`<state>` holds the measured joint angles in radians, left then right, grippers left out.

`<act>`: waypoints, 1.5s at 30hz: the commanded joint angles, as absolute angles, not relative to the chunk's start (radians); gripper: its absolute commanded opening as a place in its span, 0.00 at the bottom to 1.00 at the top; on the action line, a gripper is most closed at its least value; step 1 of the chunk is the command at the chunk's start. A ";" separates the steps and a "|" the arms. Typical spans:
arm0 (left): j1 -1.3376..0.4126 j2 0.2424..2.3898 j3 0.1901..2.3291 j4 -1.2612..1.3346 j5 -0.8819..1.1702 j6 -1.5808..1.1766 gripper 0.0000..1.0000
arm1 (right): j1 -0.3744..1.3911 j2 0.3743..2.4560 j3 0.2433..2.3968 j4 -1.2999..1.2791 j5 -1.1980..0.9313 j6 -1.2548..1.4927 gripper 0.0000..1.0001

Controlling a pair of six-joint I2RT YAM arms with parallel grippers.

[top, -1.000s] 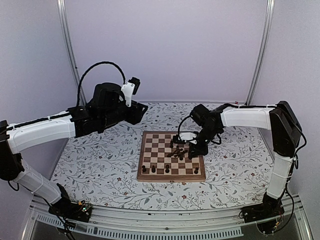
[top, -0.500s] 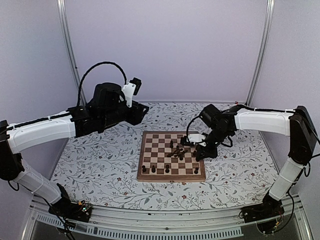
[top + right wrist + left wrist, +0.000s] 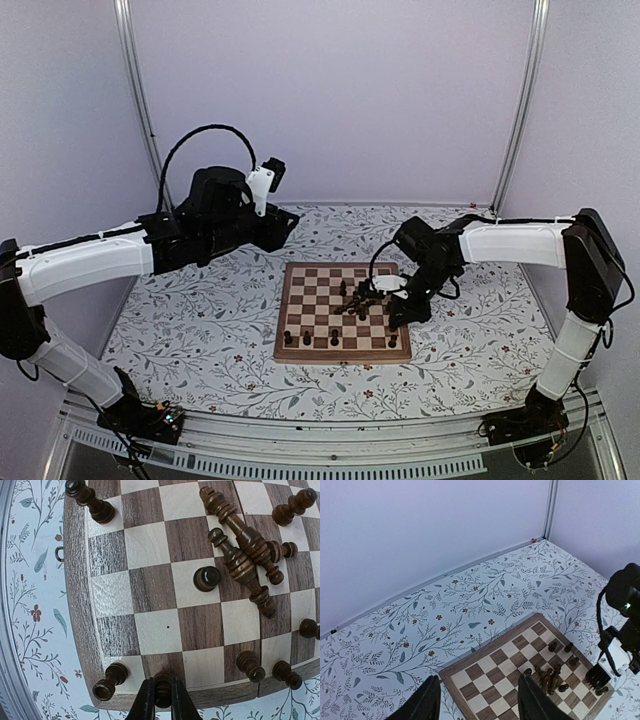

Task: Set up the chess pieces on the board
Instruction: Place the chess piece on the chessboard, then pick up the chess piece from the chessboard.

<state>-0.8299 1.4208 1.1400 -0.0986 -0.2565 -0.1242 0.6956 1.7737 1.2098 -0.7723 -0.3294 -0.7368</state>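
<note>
The wooden board [image 3: 310, 290] lies mid-table. Several dark chess pieces [image 3: 358, 300] lie in a heap on its right half, and others stand along its near and right edges. My right gripper [image 3: 400, 312] is low over the right edge. In the right wrist view it [image 3: 160, 706] is shut on a dark chess piece [image 3: 163, 686], upright over the edge square beside a corner piece [image 3: 107, 682]. The heap [image 3: 245, 555] lies farther in on the board [image 3: 150, 630]. My left gripper [image 3: 285, 220] hangs high behind the board's left side, open [image 3: 479, 705] and empty.
The floral table surface [image 3: 200, 320] surrounds the board. Metal frame posts [image 3: 140, 110] and lilac walls close in the back. A lone upright pawn [image 3: 206, 577] stands beside the heap. The right arm [image 3: 625, 625] shows at the edge of the left wrist view.
My right gripper has moved only a little near the board's right edge with the piece still in it. The left arm has not moved.
</note>
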 commanded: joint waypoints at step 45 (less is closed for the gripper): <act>-0.829 1.443 1.175 -0.121 -0.228 -0.101 0.54 | 0.613 1.867 1.390 -0.767 -0.311 -0.630 0.31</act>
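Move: The held chess piece's square, second from the near edge in the rightmost file, lies right under the right hand, its surface about 3 cm below. The corner piece stands some 3 cm nearer the base; the fourth-row piece about 6 cm ahead and 1 cm left, the fifth-row piece roughly 9 cm straight ahead. A lone upright piece is around 4 cm ahead, 7 cm left. From the left hand, the square lies about 20 cm right, 9 back and 24 below. The chess piece, still pinched in the right fingers, is eased down the last half centimetre onto its square, and the fingers part to let go. The right hand then rises about 5 cm clear, swinging forward some 6 cm past the placed piece towards the fourth-row piece, wrist turning about 10 degrees clockwise, and sinks about 2 cm with fingers open. ##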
